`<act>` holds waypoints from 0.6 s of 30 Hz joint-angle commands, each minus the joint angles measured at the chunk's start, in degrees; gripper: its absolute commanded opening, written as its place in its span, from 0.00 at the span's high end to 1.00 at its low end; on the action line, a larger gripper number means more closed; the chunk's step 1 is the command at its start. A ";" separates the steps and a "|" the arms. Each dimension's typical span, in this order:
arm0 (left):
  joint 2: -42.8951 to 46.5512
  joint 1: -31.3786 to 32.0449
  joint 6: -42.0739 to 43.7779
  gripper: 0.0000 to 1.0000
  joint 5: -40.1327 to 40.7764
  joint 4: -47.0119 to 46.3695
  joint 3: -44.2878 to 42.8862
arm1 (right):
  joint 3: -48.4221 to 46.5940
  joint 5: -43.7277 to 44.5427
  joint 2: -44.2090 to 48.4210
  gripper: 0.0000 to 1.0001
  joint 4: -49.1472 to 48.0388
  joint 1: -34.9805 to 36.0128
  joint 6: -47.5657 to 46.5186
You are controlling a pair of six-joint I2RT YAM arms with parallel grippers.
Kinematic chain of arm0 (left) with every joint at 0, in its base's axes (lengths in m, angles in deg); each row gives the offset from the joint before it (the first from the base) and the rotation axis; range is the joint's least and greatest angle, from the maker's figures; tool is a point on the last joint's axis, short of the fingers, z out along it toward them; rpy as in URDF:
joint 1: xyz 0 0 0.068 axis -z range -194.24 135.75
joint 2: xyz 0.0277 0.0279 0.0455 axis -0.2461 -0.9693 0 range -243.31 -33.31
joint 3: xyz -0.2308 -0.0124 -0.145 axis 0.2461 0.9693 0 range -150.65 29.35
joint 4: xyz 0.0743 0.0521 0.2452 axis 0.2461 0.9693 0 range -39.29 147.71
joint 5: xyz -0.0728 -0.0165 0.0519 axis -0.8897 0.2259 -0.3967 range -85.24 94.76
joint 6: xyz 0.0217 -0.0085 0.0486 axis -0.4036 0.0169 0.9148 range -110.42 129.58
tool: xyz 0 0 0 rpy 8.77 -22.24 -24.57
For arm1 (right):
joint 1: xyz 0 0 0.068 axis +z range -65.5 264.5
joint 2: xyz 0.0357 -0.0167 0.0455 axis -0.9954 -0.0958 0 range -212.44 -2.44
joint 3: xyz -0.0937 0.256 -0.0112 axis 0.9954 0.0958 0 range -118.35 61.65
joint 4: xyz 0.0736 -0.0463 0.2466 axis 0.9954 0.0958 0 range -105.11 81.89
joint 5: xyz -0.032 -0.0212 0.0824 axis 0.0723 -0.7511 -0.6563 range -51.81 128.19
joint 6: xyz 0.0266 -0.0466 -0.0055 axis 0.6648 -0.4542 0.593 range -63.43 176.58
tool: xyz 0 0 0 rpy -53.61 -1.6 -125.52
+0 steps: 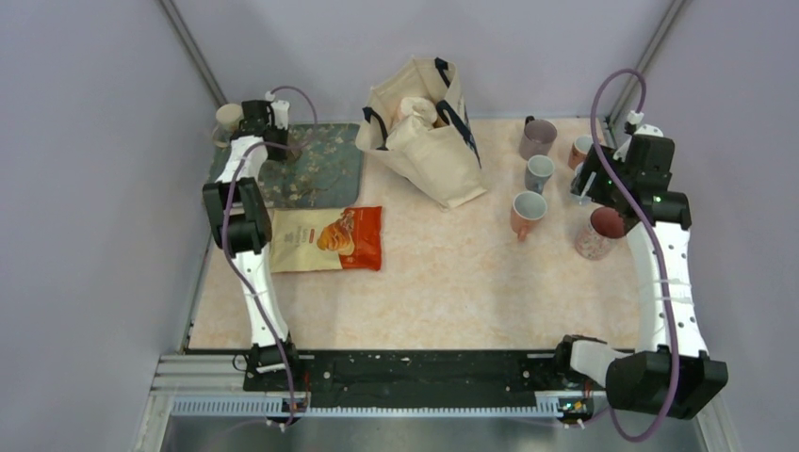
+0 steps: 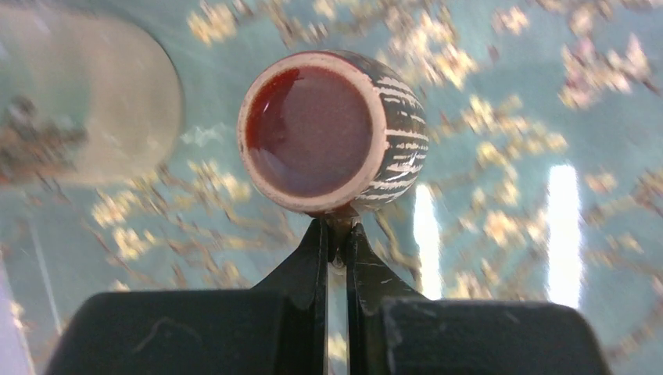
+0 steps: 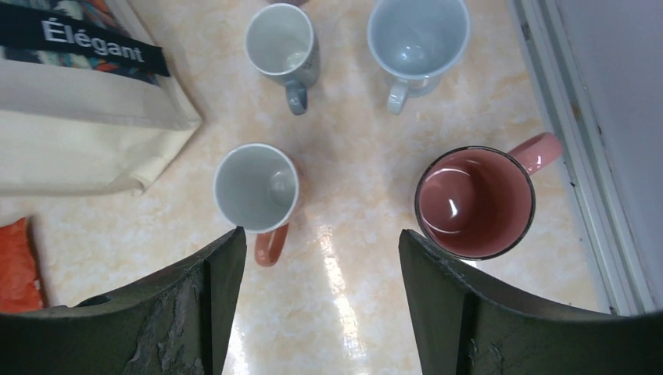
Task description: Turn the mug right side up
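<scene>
The mug [image 2: 336, 129] is dark with pale streaks and a glossy red underside. It is over the teal flowered mat [image 2: 500, 94] with its base turned up toward the left wrist camera, tilted slightly. My left gripper [image 2: 337, 228] is shut on the mug's handle, where a brown bit shows between the fingertips. From above, the mug [image 1: 294, 148] is a small brown spot beside the left gripper [image 1: 279, 139], mostly hidden under the wrist. My right gripper [image 3: 320, 242] hangs open and holds nothing, above the table between two upright mugs, and its place from above is the right gripper [image 1: 586, 188].
A clear jug with a cream lid [image 1: 226, 117] sits at the mat's far left corner. A canvas tote bag [image 1: 424, 132] stands mid-back, with an orange snack bag [image 1: 328, 238] in front of the mat [image 1: 320, 169]. Several upright mugs cluster at right, including a salmon one [image 3: 258, 187] and a pink one [image 3: 475, 203].
</scene>
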 commanded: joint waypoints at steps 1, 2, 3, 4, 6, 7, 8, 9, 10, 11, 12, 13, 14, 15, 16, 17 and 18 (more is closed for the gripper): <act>12.94 -0.61 -6.15 1.00 -7.42 2.17 12.08 | -2.06 -8.56 3.80 0.28 -2.88 0.41 1.69; 15.39 -0.71 -6.87 1.00 -8.80 1.65 14.42 | -1.56 -10.78 4.06 0.27 -3.31 0.60 2.04; 17.75 -0.90 -7.58 1.00 -9.98 1.17 18.31 | -1.13 -12.23 4.36 0.27 -3.65 1.16 2.58; 19.72 -1.02 -8.40 1.00 -11.08 0.84 20.82 | -0.93 -12.64 4.66 0.26 -3.93 2.29 2.87; 23.21 -1.28 -10.64 1.00 -13.44 -0.20 25.49 | -0.66 -13.21 4.97 0.23 -4.57 5.58 3.30; 24.73 -1.50 -11.88 1.00 -14.62 -0.67 27.53 | -0.59 -13.90 4.94 0.22 -5.21 7.31 4.04; 25.51 -1.58 -12.90 1.00 -16.14 -0.84 28.99 | -0.40 -14.71 4.77 0.21 -6.22 9.56 5.10; 25.88 -1.83 -13.62 1.00 -17.98 -0.18 29.85 | 0.23 -15.42 4.58 0.19 -8.63 13.06 6.42; 26.05 -1.92 -14.72 1.00 -19.67 1.34 30.08 | 0.98 -15.71 4.35 0.16 -11.02 16.00 8.46; 26.35 -2.19 -16.16 1.00 -21.12 3.29 30.11 | 1.76 -15.52 4.07 0.12 -13.46 19.25 9.86; 26.56 -2.36 -17.91 1.00 -22.67 3.93 30.47 | 2.40 -14.77 3.56 0.09 -16.05 22.78 11.07; 27.22 -2.66 -20.10 1.00 -23.33 3.88 31.10 | 2.73 -13.73 2.72 0.07 -18.26 26.09 12.03; 27.87 -2.86 -21.85 1.00 -22.87 3.34 32.07 | 2.94 -12.23 1.71 0.07 -20.53 29.82 12.78; 28.52 -3.05 -23.45 1.00 -22.50 2.96 33.01 | 3.06 -10.22 -0.33 0.06 -22.76 33.44 13.32; 29.11 -3.23 -24.85 1.00 -22.42 2.81 33.69 | 2.98 -8.75 -2.27 0.06 -24.99 36.59 13.76; 29.54 -3.43 -26.02 1.00 -22.73 2.91 34.45 | 2.65 -7.65 -4.56 0.06 -27.40 39.67 14.31; 30.26 -3.53 -27.09 1.00 -23.25 3.02 35.56 | 2.26 -6.92 -7.04 0.06 -29.73 42.52 14.93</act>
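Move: Some 70 cm to the right of the left hand, 29 cm nearer the bases and 18 cm higher, the open right gripper is what the held brown mug heads for; the croissant bag lies about 25 cm back and 16 cm right, 8 cm below. From the right hand the brown mug is roughly 33 cm ahead, 69 cm left, 17 cm below; the orange mug stands 7 cm ahead and 7 cm left, the red mug 5 cm ahead and 9 cm right, both some 20 cm lower. Swinging left over the orange mug, the right hand travels about 24 cm towards the brown mug, rising slightly, turning counter-clockwise and opening its gripper wider. The left hand keeps its pinch on the mug's handle and draws it back and to the right towards the right gripper, nearly level, rolling some 30 degrees so its left side drops. ##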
